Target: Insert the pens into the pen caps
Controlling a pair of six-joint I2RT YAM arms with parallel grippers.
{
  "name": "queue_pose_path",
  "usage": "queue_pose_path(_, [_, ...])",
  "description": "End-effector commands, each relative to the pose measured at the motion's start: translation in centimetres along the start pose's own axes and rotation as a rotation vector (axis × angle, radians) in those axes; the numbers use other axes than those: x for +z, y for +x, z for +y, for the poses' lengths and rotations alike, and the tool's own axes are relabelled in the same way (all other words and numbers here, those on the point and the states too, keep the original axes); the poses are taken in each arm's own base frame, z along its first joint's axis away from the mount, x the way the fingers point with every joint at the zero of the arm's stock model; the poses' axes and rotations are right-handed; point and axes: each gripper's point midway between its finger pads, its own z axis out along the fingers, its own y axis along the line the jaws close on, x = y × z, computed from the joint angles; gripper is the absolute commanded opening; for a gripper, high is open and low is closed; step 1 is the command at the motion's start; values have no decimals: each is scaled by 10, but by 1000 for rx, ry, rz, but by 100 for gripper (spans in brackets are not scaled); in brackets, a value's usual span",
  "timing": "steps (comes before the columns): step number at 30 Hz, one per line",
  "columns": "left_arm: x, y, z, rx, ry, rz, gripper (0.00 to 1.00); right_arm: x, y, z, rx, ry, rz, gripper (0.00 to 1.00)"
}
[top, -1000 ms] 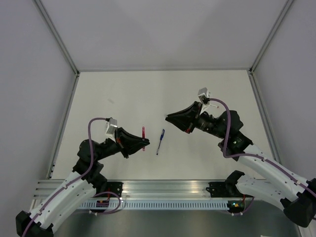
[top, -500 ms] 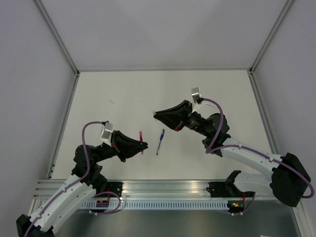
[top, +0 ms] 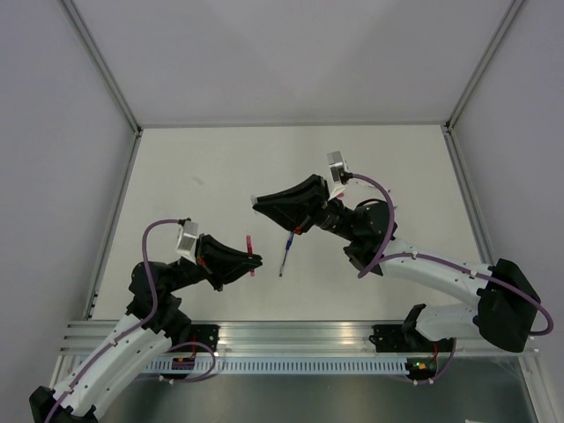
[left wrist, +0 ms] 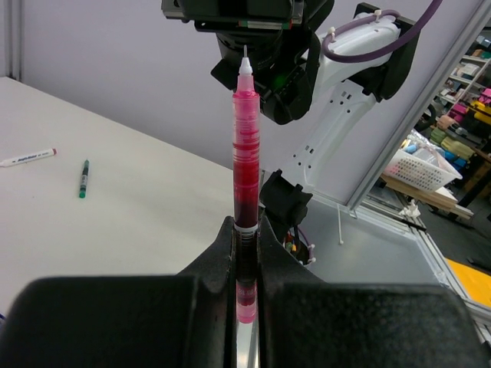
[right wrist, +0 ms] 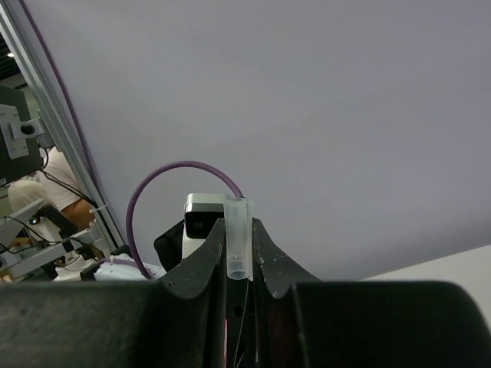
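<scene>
My left gripper (top: 249, 259) is shut on a red pen (top: 250, 254). In the left wrist view the red pen (left wrist: 244, 153) stands straight up out of my left gripper (left wrist: 245, 230), its white tip bare and pointing at the right arm. My right gripper (top: 256, 202) hangs above and just right of it, shut on a small translucent pen cap (right wrist: 238, 238), which sits upright between the tips of my right gripper (right wrist: 238, 234). Pen and cap are apart. A blue pen (top: 286, 254) lies on the table between the arms.
A green pen (left wrist: 82, 178) and a white pen with a red end (left wrist: 28, 157) lie on the table top (left wrist: 138, 207). Grey walls enclose the table on three sides. An aluminium rail (top: 291, 339) runs along the near edge.
My right gripper has swung left with the cap, to above the red pen. My left gripper has drawn slightly back with the pen. Both grips are unchanged.
</scene>
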Motion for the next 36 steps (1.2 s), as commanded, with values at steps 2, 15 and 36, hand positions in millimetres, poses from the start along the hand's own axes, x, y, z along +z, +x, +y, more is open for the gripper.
queue_pose_path(2, [-1, -7, -4, 21, 6, -32, 2, 16, -8, 13, -28, -42, -40, 0])
queue_pose_path(15, [-3, -9, 0, 30, -26, -45, 2, 27, 15, 28, 10, -75, -17, 0])
queue_pose_path(36, [-5, -12, -3, 42, -24, -56, 2, 24, 31, 23, -61, -21, 50, 0])
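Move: The upright pink pen's tip, held in the left hand, stands about 3 cm to the left of the right hand, 3 cm back and some 5 cm lower. The left fingers gripping that pen are about 6 cm back, 2 cm left and 13 cm below the right hand. A blue pen lies on the table roughly 11 cm ahead, 3 cm right and 40 cm below it. From the left hand, the pen tip is about 8 cm above and 2 cm ahead. The clear cap, still pinched in the right fingers, is carried about 4 cm left and 3 cm back to bring its mouth over the pink pen's tip, then sinks onto the line of the pen while easing forward a little, some 3 cm lower in all. The left hand keeps its grip on the pen and drifts only about a centimetre. ##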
